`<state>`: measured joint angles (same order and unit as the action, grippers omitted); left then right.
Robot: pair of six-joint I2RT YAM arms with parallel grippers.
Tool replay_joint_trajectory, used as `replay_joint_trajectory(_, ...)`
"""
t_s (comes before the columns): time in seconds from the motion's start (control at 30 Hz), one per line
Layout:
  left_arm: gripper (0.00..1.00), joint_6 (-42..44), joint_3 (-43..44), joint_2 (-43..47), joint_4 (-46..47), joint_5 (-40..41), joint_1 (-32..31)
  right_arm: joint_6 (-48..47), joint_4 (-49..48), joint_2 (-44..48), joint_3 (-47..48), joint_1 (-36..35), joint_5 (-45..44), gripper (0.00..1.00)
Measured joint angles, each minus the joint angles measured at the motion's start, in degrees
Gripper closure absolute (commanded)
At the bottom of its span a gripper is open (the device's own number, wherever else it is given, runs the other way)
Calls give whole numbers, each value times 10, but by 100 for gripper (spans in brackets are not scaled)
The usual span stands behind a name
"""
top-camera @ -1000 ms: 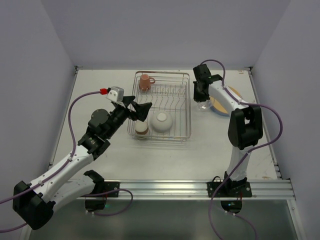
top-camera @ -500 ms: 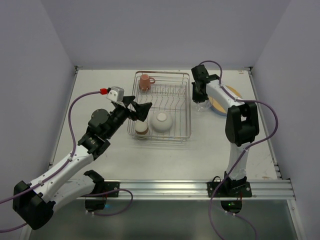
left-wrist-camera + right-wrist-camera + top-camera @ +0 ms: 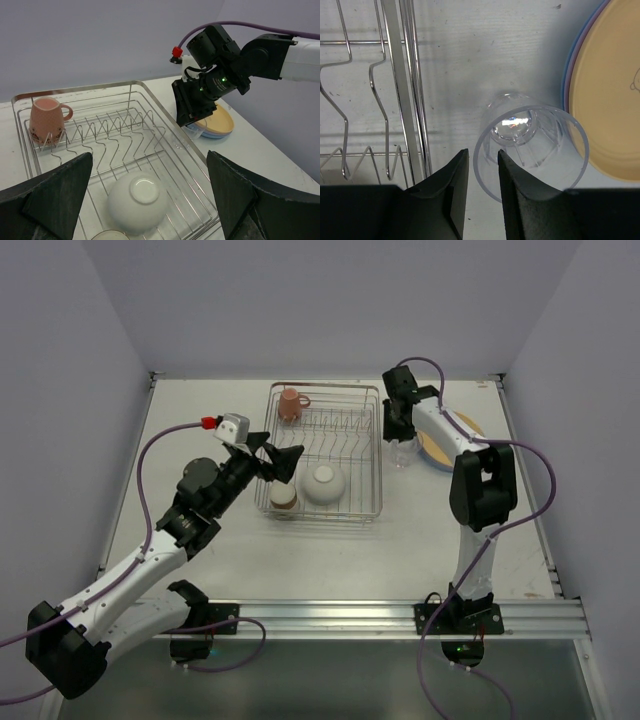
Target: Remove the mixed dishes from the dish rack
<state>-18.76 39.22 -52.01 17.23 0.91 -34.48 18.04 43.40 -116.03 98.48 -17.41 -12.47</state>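
Note:
The silver dish rack [image 3: 379,445] holds a salmon-pink mug [image 3: 290,403] at its far left, an upturned white bowl [image 3: 324,483] and a small brown cup [image 3: 283,497] at the near end. The clear glass [image 3: 403,452] stands upright on the table right of the rack, beside the stacked plates [image 3: 468,428], yellow-orange on top. My right gripper [image 3: 482,155] straddles the glass rim [image 3: 535,145], one finger inside and one outside, with a gap on both sides. My left gripper [image 3: 277,462] is wide open above the bowl [image 3: 137,200], holding nothing.
The rack's right rim wires [image 3: 407,100] run close to the left of the glass. The plate stack [image 3: 610,100] lies just to its right. In the left wrist view the mug [image 3: 46,120] stands among the tines and the right arm [image 3: 210,80] hangs over the glass beyond the rack's right side.
My right gripper has shifted slightly toward the far left over the glass, which stays on the table beside the plates. The left arm has not moved.

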Motion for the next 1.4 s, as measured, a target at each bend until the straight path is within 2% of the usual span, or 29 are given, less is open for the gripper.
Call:
replay_joint_trajectory(0.23,0,3,0,0,-14,21,0,0,-1,19,-18,0,0,67)
replay_joint_trajectory(0.47,0,4,2,-2,-33,59,0,3,-13,105,-57,3,0,66)
replay_joint_trajectory(0.8,0,35,86,-86,-79,94,0,3,-51,217,-114,6,12,57)
replay_joint_trajectory(1.0,0,64,163,-141,-121,87,24,3,-78,262,-146,6,43,37)
replay_joint_trajectory(1.13,0,64,207,-169,-136,34,78,4,-96,283,-162,6,62,22)
replay_joint_trajectory(1.17,0,63,218,-179,-139,19,95,3,-100,289,-167,6,65,17)
replay_joint_trajectory(1.2,0,63,229,-190,-143,7,110,3,-103,295,-170,6,70,6)
replay_joint_trajectory(1.23,0,63,240,-202,-146,-1,122,5,-107,301,-174,6,73,1)
replay_joint_trajectory(1.4,0,65,310,-279,-189,-36,134,3,-125,320,-188,6,78,1)
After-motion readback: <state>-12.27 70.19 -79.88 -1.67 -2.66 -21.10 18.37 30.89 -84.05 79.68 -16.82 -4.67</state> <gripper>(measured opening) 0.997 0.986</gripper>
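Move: For the left hand the pink mug lies about 23 cm ahead, 2 cm left and 24 cm below; the white bowl is some 5 cm ahead and 4 cm right, and the small cup about 2 cm ahead and 3 cm left, both roughly 26 cm down. The right hand's fingers straddle the rim of the clear glass, its middle about 1 cm ahead, 3 cm right and 4 cm below; the plate stack is 2 cm ahead, 11 cm right and 8 cm below. Open left hand reaches 13 cm forward towards the mug; right rises about 14 cm off the glass, opening wide. ##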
